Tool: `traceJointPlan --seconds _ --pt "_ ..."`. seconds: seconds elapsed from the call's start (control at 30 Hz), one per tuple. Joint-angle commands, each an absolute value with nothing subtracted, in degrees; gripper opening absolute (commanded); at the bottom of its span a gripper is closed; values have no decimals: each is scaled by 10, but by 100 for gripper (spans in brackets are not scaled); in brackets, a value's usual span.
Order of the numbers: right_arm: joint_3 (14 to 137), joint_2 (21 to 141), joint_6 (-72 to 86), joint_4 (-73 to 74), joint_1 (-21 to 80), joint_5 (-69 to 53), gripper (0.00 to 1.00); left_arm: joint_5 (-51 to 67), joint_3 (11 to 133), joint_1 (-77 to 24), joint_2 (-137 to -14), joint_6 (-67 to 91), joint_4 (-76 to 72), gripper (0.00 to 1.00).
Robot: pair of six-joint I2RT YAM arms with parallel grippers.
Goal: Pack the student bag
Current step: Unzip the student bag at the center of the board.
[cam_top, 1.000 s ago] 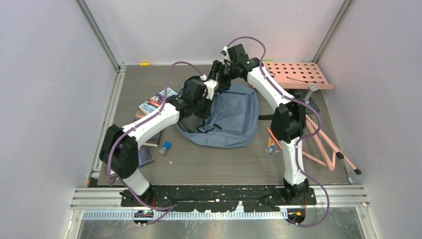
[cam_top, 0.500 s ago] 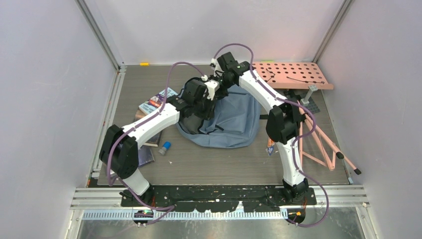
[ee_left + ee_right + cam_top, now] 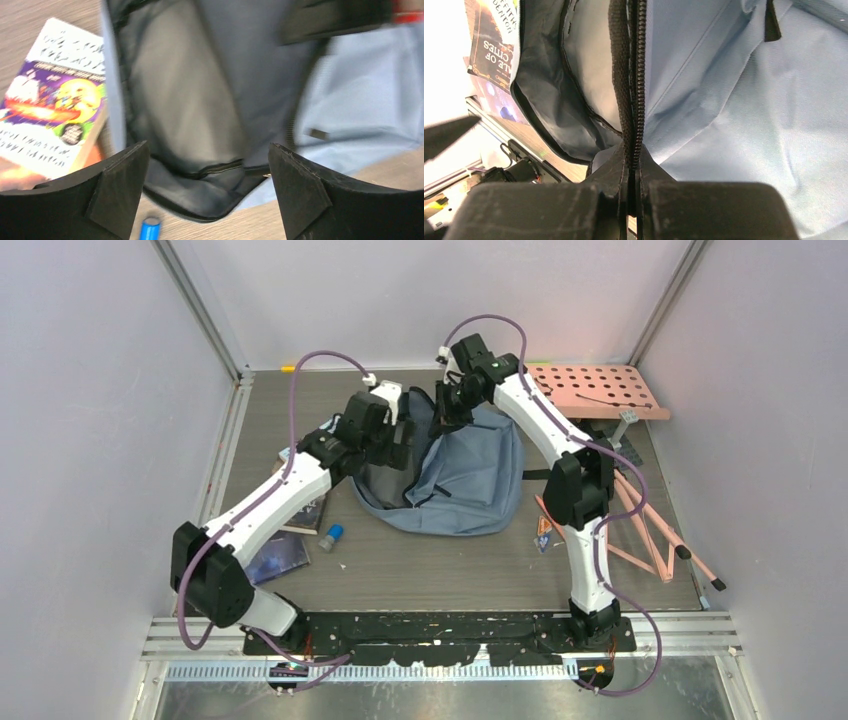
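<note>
The student bag point(image 3: 475, 480) lies mid-table, a big grey-blue soft backpack with its mouth held agape. My right gripper point(image 3: 447, 412) is at its far top edge. In the right wrist view it point(image 3: 631, 160) is shut on the black zipper edge point(image 3: 630, 75) of the bag point(image 3: 734, 110). My left gripper point(image 3: 392, 445) hovers over the bag's left opening. Its fingers point(image 3: 117, 185) stand wide apart with nothing between them point(image 3: 207, 190), above the dark lining point(image 3: 190, 100). A colourful book point(image 3: 50, 115) lies just left of the bag.
A small blue cylinder point(image 3: 333, 535) lies near the bag's near-left edge. A dark book point(image 3: 280, 555) rests beside the left arm. A pink perforated music-stand board point(image 3: 595, 390) and its folded legs point(image 3: 650, 530) occupy the right side. Pens point(image 3: 543, 530) lie right of the bag.
My left gripper let go, opened wide and drew back to the left. My right gripper closed on the bag's zipper edge and holds that edge up.
</note>
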State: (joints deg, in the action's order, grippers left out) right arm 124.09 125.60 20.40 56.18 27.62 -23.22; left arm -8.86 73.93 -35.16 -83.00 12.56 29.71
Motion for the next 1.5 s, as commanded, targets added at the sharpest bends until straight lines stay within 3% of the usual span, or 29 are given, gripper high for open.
traceJointPlan --seconds 0.0,0.27,0.37,0.43,0.57,0.63,0.8,1.03,1.2,1.3,1.47 --pt "1226 1176 167 560 265 -215 1 -193 774 -307 -866 140 380 92" --pt "1186 1138 137 564 264 -201 1 -192 816 -251 -951 168 407 92" --pt "1179 1120 132 571 264 -187 1 -164 813 -241 -970 179 392 84" --pt "1174 1106 132 573 262 -179 1 -149 811 -238 -981 185 385 64" --pt "1154 1071 142 576 256 -169 1 -165 805 -231 -997 194 397 12" --pt "1137 1052 148 577 247 -168 1 -184 802 -226 -994 192 404 0" --pt "1051 1008 143 578 206 -178 1 -195 780 -205 -969 197 399 0" --pt "926 1029 84 556 166 -164 2 -97 728 -202 -941 199 348 0" --pt "917 1065 75 511 165 -127 16 -62 699 -202 -922 217 315 0" --pt "922 1074 76 500 165 -90 30 -42 690 -202 -915 217 302 0" --pt "921 1066 64 514 165 -32 39 -34 696 -202 -914 212 301 0"
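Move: My open left hand is going for the left rim of the student bag's mouth, about 4 cm ahead, 9 cm left and 10 cm below. The bright book lies some 13 cm ahead and 16 cm left, the blue-capped bottle 7 cm back and 13 cm left. My right hand already pinches the zip edge; its destination on the front panel is about 4 cm back, 16 cm right and 7 cm lower, with the pencils 8 cm back and 22 cm right. With my right hand I keep hold of the zip edge, lift it about 6 cm, carry it over to the right, then lower it onto the front panel and part the fingers to release it. Meanwhile my left hand swings left and down about 10 cm, turning counter-clockwise and tipping down, shuts on the left rim, tugs it slightly left, then eases back right. ##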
